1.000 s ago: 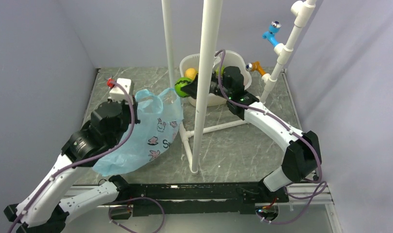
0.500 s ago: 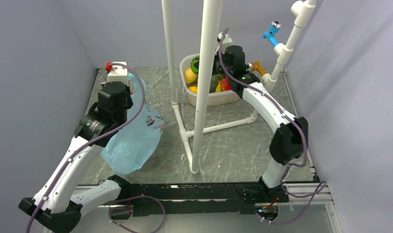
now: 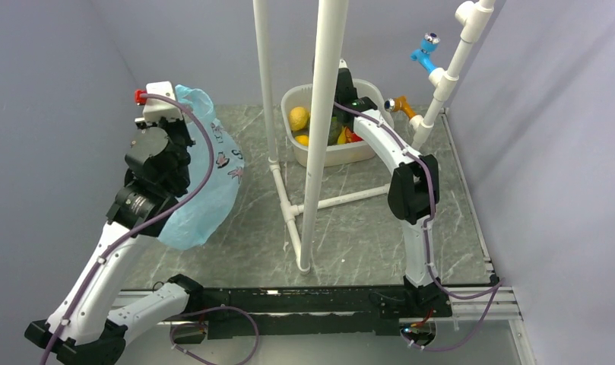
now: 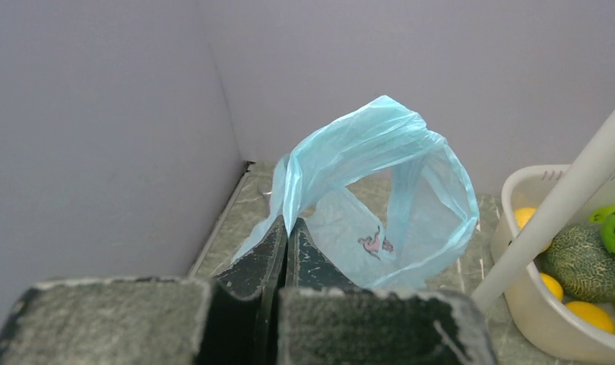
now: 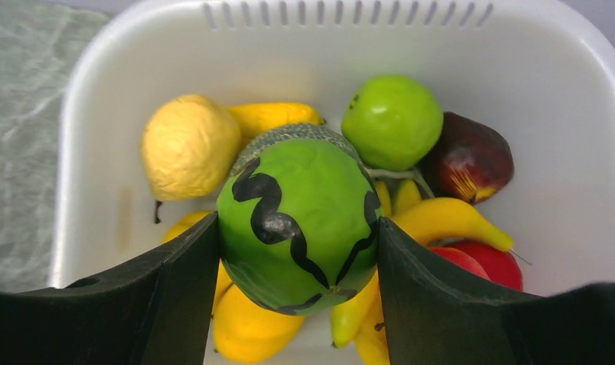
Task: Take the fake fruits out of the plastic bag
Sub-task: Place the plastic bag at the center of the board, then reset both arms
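The light blue plastic bag (image 3: 213, 179) hangs at the left, lifted off the table. My left gripper (image 4: 286, 228) is shut on a pinch of its rim, and its mouth (image 4: 380, 190) gapes open; no fruit shows inside. My right gripper (image 5: 296, 258) is over the white tub (image 5: 350, 15), shut on a round green fake fruit with black wavy stripes (image 5: 300, 213). Below it in the tub lie a yellow lemon (image 5: 188, 144), a green apple (image 5: 391, 120), a dark red fruit (image 5: 471, 156), a banana (image 5: 445, 217) and a red fruit (image 5: 483, 262).
Two white vertical pipes (image 3: 323, 137) stand mid-table on a pipe frame, right in front of the tub (image 3: 293, 148). Another pipe stand with blue and orange taps (image 3: 441, 76) rises at the back right. Grey walls close in on the left, back and right.
My left arm has raised the bag and swung it to the back left. My right arm has carried the green fruit from the tub's left rim to above the tub.
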You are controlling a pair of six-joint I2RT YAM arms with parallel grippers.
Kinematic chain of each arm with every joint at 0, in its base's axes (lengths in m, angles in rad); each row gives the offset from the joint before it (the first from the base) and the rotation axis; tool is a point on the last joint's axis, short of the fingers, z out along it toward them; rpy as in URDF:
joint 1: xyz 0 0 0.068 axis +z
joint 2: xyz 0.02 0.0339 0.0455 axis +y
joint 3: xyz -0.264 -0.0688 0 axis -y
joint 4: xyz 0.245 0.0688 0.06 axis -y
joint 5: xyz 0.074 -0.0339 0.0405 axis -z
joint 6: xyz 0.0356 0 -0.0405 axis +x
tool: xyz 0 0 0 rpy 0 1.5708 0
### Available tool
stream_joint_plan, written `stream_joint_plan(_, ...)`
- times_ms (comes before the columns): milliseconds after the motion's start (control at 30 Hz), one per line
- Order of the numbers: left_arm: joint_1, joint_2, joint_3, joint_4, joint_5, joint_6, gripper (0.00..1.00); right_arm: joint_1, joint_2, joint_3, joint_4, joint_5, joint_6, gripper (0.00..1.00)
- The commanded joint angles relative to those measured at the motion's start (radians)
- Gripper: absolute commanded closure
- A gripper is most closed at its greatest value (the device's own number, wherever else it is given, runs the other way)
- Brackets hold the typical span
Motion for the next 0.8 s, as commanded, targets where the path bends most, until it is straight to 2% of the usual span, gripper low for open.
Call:
stream_joint_plan(0, 0.006, 0.065, 0.009, 0.02, 0.052, 0.011, 0.98, -0.004, -0.006, 0.057, -0.04, 0.088, -0.044, 0.27)
stream_joint_plan(100, 0.006, 0.094, -0.002, -0.082, 0.134, -0.126, 0.94, -0.003, -0.009, 0.06, -0.058, 0.073, -0.045, 0.12)
stream_joint_plan(133, 0.006, 0.095, -0.013, -0.105, 0.16, -0.163, 0.88, -0.002, -0.014, 0.058, -0.064, 0.062, -0.042, 0.09)
stream_joint_plan(167, 0.006, 0.092, -0.024, -0.114, 0.186, -0.19, 0.78, -0.003, -0.022, 0.055, -0.072, 0.05, -0.039, 0.05)
stream_joint_plan(233, 0.006, 0.082, -0.039, -0.144, 0.222, -0.238, 0.48, 0.002, -0.041, 0.049, -0.086, 0.04, -0.035, 0.01)
stream_joint_plan(333, 0.006, 0.07, -0.033, -0.217, 0.243, -0.303, 0.31, 0.009, -0.079, 0.03, -0.104, 0.041, -0.026, 0.0)
stream_joint_plan(533, 0.006, -0.011, -0.032, -0.319, 0.351, -0.364, 0.15, 0.039, -0.2, -0.084, -0.091, 0.039, -0.025, 0.0)
stream_joint_plan(767, 0.006, -0.17, -0.07, -0.349, 0.492, -0.377, 0.06, 0.082, -0.419, -0.288, -0.08, -0.015, 0.011, 0.0)
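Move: Still pinched by its rim in the left fingers, the plastic bag hangs with its middle some 22 cm below that hand, 3 cm back and 5 cm right. The slim pipe's foot stands about 18 cm ahead and 24 cm right, 43 cm below. The right hand holds the watermelon over the basket, whose middle is 14 cm below and 2 cm ahead; down there lie the melon, 6 cm ahead and 2 cm left, and the red fruit, 2 cm ahead and 7 cm right. Dropping about 10 cm while going a little forward and to the right, the left hand spreads its fingers wide and lets go of the bag's rim, then draws back 6 cm and starts to rise, turning some 20 degrees clockwise. The right hand sinks about 1 cm, opens fully to let go of the watermelon, then backs off 7 cm and lifts 4 cm. ##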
